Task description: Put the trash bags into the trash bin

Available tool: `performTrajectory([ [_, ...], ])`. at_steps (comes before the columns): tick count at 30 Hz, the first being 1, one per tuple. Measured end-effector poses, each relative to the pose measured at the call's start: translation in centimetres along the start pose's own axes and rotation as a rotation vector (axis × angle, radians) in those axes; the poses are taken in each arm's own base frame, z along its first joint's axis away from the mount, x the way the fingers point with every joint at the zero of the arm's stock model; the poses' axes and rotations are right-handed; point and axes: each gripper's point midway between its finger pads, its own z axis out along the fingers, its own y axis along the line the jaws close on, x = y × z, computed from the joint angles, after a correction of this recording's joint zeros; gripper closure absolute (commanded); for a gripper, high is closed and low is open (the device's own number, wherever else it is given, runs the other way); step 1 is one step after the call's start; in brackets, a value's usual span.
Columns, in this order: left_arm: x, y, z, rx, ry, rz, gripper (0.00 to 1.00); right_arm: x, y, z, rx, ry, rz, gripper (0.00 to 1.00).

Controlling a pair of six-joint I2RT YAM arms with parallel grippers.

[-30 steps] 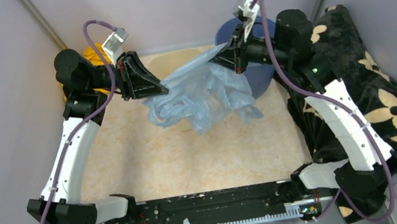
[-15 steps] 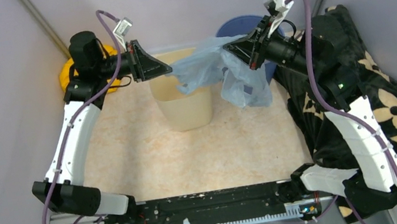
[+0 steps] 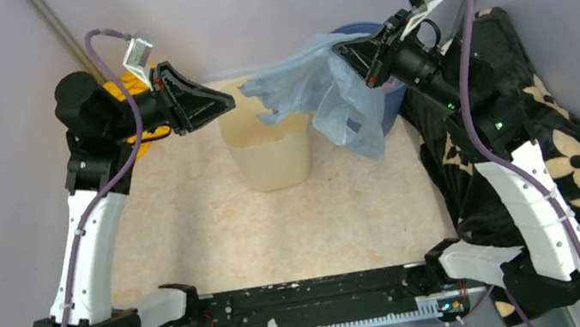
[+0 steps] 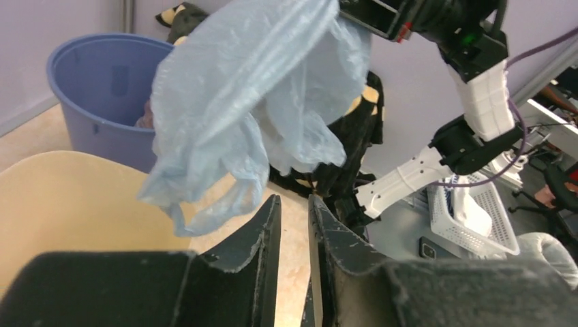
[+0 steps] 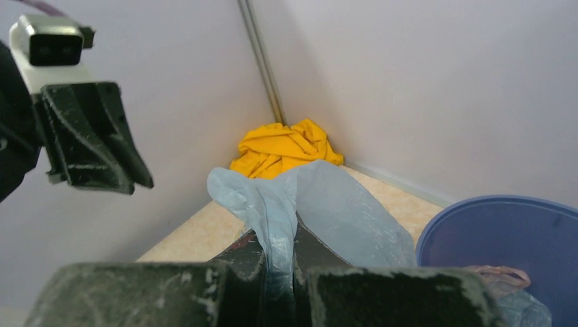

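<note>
The pale-blue trash bag hangs in the air from my right gripper, which is shut on one bunched edge of it. The bag droops over the right rim of the cream trash bin and in front of the blue bucket. My left gripper hovers above the bin's left rim, a short way left of the bag's loose end. Its jaws stand a narrow gap apart with only floor showing between them. The bin's rim lies just below that gripper.
A round blue bucket stands behind and to the right of the bin, with something pinkish inside. A yellow cloth lies in the back left corner. A dark flowered cloth covers the right side under the right arm.
My left gripper has opened, let go of the bag's end and drawn back to the left. The right gripper has lifted slightly, and the bag now hangs from it alone.
</note>
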Motion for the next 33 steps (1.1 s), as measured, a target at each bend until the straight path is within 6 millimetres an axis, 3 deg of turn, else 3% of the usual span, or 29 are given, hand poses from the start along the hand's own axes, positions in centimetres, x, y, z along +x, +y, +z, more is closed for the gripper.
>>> performTrajectory([
  [3,0.4,-1.3,-0.4,0.035,-0.027,-0.023,0.61,-0.7,-0.4,0.3,0.029,-0.034,0.023,1.0],
  [6,1.6,-1.7,-0.7,0.067,-0.05,-0.098,0.41,-2.0,-0.6,0.5,0.044,-0.089,0.048,1.0],
  [9,3.3,-1.0,-0.5,0.087,-0.071,-0.214,0.29,-3.4,-0.6,0.8,0.049,-0.156,0.076,1.0],
  [12,4.6,0.0,-0.3,0.082,-0.088,-0.324,0.22,-4.2,-0.8,1.1,0.051,-0.209,0.103,1.0],
  [15,4.8,0.4,-0.3,0.076,-0.122,-0.404,0.2,-4.4,-1.1,1.6,0.057,-0.244,0.122,1.0],
  [19,3.5,-0.3,-0.7,0.087,-0.205,-0.445,0.2,-4.4,-1.4,2.6,0.057,-0.278,0.135,1.0],
  [25,2.3,0.1,-0.6,0.086,-0.327,-0.526,0.19,-3.1,-0.6,3.9,0.034,-0.28,0.158,1.0],
  [33,4.6,1.0,5.6,0.107,-0.295,-0.663,0.17,-1.9,0.6,5.4,0.015,-0.276,0.176,1.0],
])
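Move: Some 13 cm to the left hand's right, level fore-and-aft and about 4 cm lower, is the middle of the blue bag, its loose edge much closer; from the right hand, which already holds it, that middle lies 5 cm left, 2 cm back and 8 cm down. The cream bin stands 11 cm ahead of the left hand, 3 cm right and far below; the blue bin, 17 cm ahead of the right hand, 9 cm right, also far below. Spreading its fingers wide, the left hand dips back and down, rises a little, then heads right and down about 6 cm to the bag's loose edge, rolling some 35 degrees with fingertips tipping up. The right hand keeps its pinch, lifting the bag roughly 4 cm and forward, then carrying it left towards the left hand as it eases down slightly. ##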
